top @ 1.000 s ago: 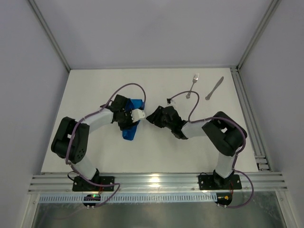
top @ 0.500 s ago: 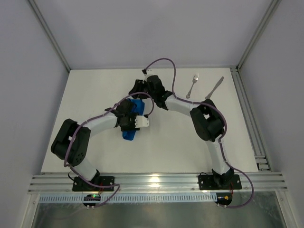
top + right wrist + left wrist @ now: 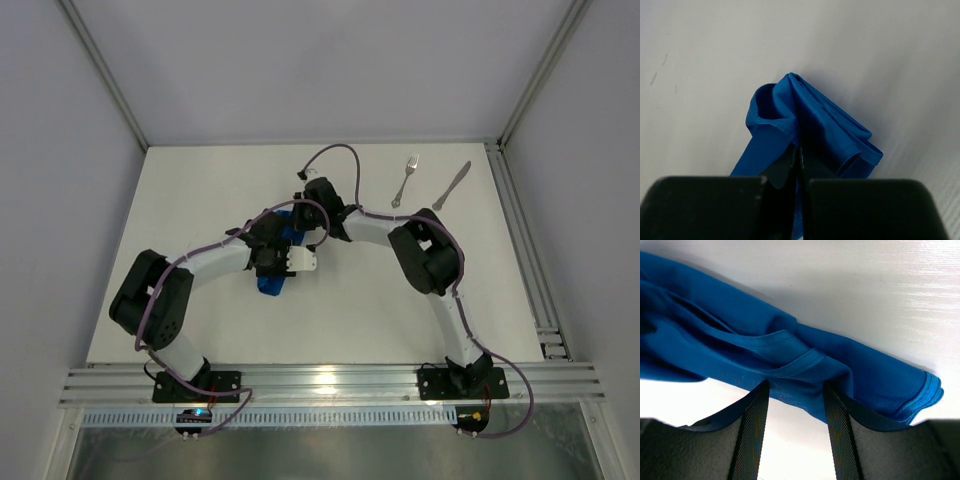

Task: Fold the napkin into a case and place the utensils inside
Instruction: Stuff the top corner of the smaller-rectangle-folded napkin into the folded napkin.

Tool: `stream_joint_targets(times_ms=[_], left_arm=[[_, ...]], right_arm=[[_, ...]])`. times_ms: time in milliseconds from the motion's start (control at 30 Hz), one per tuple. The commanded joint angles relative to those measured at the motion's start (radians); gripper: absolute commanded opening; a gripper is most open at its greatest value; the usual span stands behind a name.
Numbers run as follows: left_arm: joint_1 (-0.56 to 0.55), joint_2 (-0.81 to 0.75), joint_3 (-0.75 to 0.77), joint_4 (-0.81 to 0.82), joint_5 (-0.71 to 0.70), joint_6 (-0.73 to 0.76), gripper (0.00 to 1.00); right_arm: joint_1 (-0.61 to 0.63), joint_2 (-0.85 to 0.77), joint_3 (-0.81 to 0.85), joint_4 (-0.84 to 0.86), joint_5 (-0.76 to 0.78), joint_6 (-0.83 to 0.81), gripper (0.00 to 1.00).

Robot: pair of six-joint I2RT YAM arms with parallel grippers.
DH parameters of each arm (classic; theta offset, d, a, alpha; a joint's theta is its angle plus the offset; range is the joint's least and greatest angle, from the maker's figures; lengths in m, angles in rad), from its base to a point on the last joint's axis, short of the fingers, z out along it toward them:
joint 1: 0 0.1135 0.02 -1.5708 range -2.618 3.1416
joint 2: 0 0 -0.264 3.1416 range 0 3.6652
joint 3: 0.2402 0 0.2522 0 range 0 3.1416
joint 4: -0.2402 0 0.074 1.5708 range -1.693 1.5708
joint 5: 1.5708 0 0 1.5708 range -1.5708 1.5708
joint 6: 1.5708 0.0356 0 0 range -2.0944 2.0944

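Note:
The napkin (image 3: 270,284) lies mid-table as a crumpled, narrow blue strip (image 3: 740,325), mostly hidden under both wrists in the top view. My left gripper (image 3: 270,262) is over its near half. In the left wrist view, that gripper (image 3: 795,386) has its jaws half apart with the fingertips against the cloth's near edge. My right gripper (image 3: 304,226) is at the strip's far end. Its jaws (image 3: 800,148) are closed on a layer of the bunched blue cloth (image 3: 825,120). The fork (image 3: 404,181) and knife (image 3: 451,186) lie at the far right, away from both grippers.
The white table top (image 3: 200,190) is walled in by a grey metal frame, with a rail (image 3: 525,250) along its right edge. Both arms arch in over the middle, and a purple cable (image 3: 345,160) loops above the right wrist.
My right arm swung from beside the napkin's right side round to its far end, then came down slightly and shut on the cloth. The left gripper stayed on the napkin.

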Motion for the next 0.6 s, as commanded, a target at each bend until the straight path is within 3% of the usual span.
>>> stream_joint_targets(times_ms=[0,267,567], left_arm=[[-0.001,0.061,-0.047,-0.108,0.017,-0.003,0.5],[0.001,0.042,-0.045,-0.157,0.066,0.021,0.57],[0.013,-0.061,0.07,-0.361,0.232,-0.002,0.74]], right_arm=[[-0.001,-0.095,-0.09,0.057,0.092,0.025,0.04],[-0.019,-0.181,-0.317,0.209,0.147,0.116,0.04],[-0.018,-0.241,-0.494,0.336,0.213,0.202,0.04]])
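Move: Some 13 cm ahead of the left hand and 5 cm to its right, the napkin's far end is already pinched in the right hand. The pocket fold lies roughly level with the left fingers, about 2 cm to their right and 2 cm below; from the right hand it is about 13 cm back, 3 cm left and 4 cm down. The near end lies about 5 cm behind the left hand, 1 cm to its left. Dragging the pinched far end of the napkin, the right hand goes about 6 cm right and 4 cm back, sinking 2.5 cm early on and turning some 10 degrees clockwise, fingers still shut. The left hand waits low over the pocket fold, then spreads its half-open fingers wider and slips back about 2.5 cm towards the near end. ##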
